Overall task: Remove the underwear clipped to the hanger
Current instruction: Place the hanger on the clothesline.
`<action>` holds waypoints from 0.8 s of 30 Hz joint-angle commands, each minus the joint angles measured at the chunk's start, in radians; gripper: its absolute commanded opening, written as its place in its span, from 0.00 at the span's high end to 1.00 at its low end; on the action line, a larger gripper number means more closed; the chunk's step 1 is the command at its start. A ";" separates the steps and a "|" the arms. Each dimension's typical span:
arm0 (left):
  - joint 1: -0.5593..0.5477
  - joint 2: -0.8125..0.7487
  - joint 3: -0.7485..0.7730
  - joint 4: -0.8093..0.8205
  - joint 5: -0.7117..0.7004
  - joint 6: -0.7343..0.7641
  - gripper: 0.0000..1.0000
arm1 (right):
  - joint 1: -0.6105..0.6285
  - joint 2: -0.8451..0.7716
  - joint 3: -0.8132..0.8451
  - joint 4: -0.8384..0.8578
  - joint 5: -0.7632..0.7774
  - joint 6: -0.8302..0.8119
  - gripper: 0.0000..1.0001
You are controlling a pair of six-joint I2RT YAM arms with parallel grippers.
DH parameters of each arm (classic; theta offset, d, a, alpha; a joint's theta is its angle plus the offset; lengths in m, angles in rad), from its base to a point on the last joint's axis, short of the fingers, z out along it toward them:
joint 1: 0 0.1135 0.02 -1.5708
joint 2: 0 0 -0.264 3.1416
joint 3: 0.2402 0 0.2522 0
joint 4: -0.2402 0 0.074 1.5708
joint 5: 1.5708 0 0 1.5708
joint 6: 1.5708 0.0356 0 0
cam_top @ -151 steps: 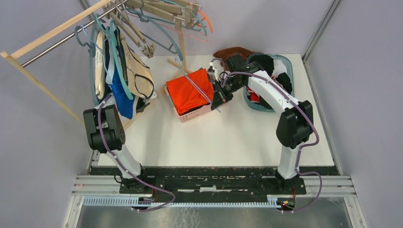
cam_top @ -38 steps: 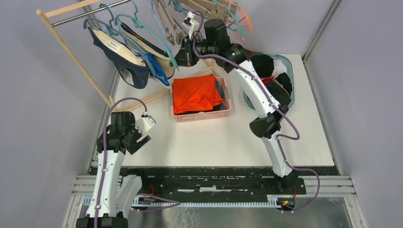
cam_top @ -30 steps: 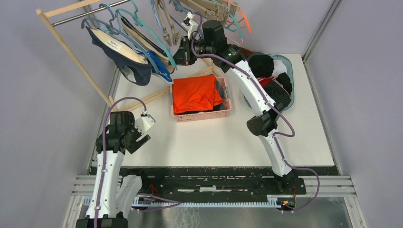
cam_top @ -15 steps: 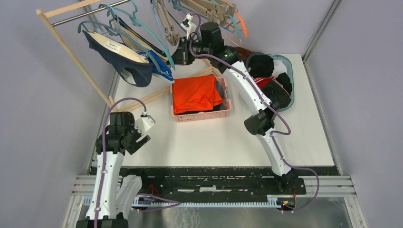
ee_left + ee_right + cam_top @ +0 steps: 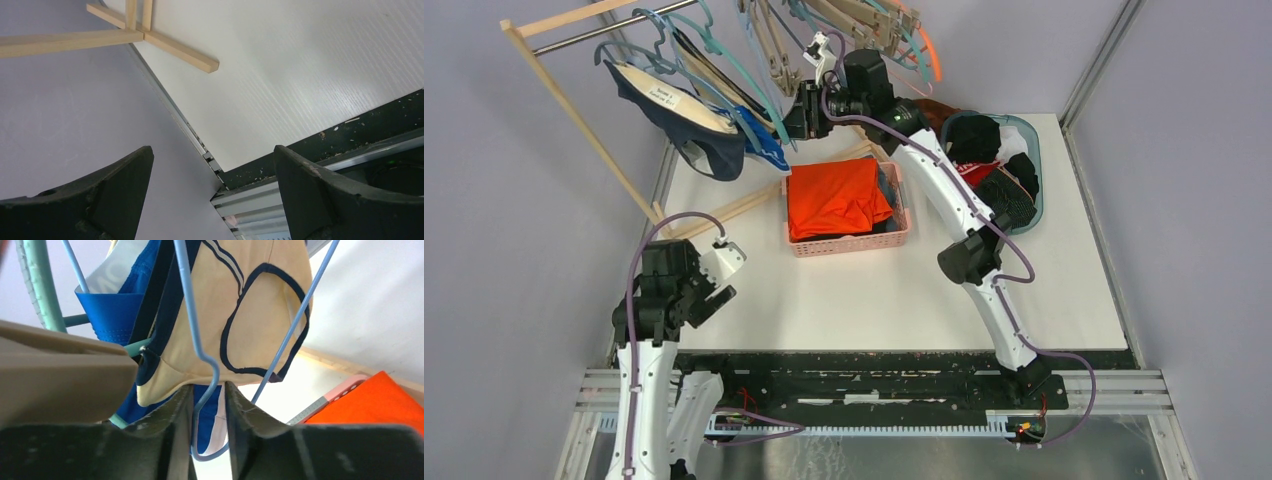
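The underwear hangs on teal and blue hangers from the rack at the back left: a dark navy brief [image 5: 712,152], a beige one [image 5: 660,94] and a royal blue one [image 5: 765,147]. The right wrist view shows the beige brief [image 5: 250,325] and the royal blue brief [image 5: 112,310] close up. My right gripper [image 5: 796,112] is raised to them. Its jaws stand slightly apart around a thin blue wire hanger [image 5: 197,340], which runs down through the gap of the right gripper [image 5: 209,390]. My left gripper [image 5: 724,275] is wide open and holds nothing; in its wrist view the left gripper [image 5: 212,160] points at the table's near-left edge.
The wooden rack post [image 5: 574,110] slants down to a foot [image 5: 175,50] on the table. Wooden clip hangers [image 5: 864,20] crowd the rail above my right wrist. A pink basket [image 5: 849,243] holds an orange garment. A teal tub [image 5: 1032,190] of dark clothes stands at the back right.
The right gripper's jaws have parted from shut around the blue hanger wire. The hung briefs swung slightly right. My left arm drew back a little toward the near-left corner.
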 commanded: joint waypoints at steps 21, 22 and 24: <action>0.004 0.130 0.553 0.199 0.173 -0.632 0.00 | -0.001 -0.564 -0.555 -0.207 0.056 -0.364 0.10; 0.003 0.143 0.582 0.223 0.168 -0.676 0.01 | -0.001 -0.584 -0.581 -0.210 0.063 -0.384 0.10; 0.004 0.178 0.633 0.275 0.157 -0.745 0.03 | -0.001 -0.620 -0.644 -0.213 0.076 -0.416 0.09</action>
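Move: The right fingers are already opening around the lower end of the light-blue hanger; the clothesline bar carrying it lies roughly 12 cm ahead, 8 left and 13 above. The beige underwear hangs about 9 cm left and 5 ahead, slightly lower; the pink basket is some 30 cm below, 9 right and 1 ahead. From the left hand, the navy underwear is about 27 cm ahead, 1 right, 13 higher; the hanger end 24 ahead, 23 right, 18 higher. Right fingers open wide off the hanger, retreating 12 cm back-right over a small arc; empty left rises 19 cm. ##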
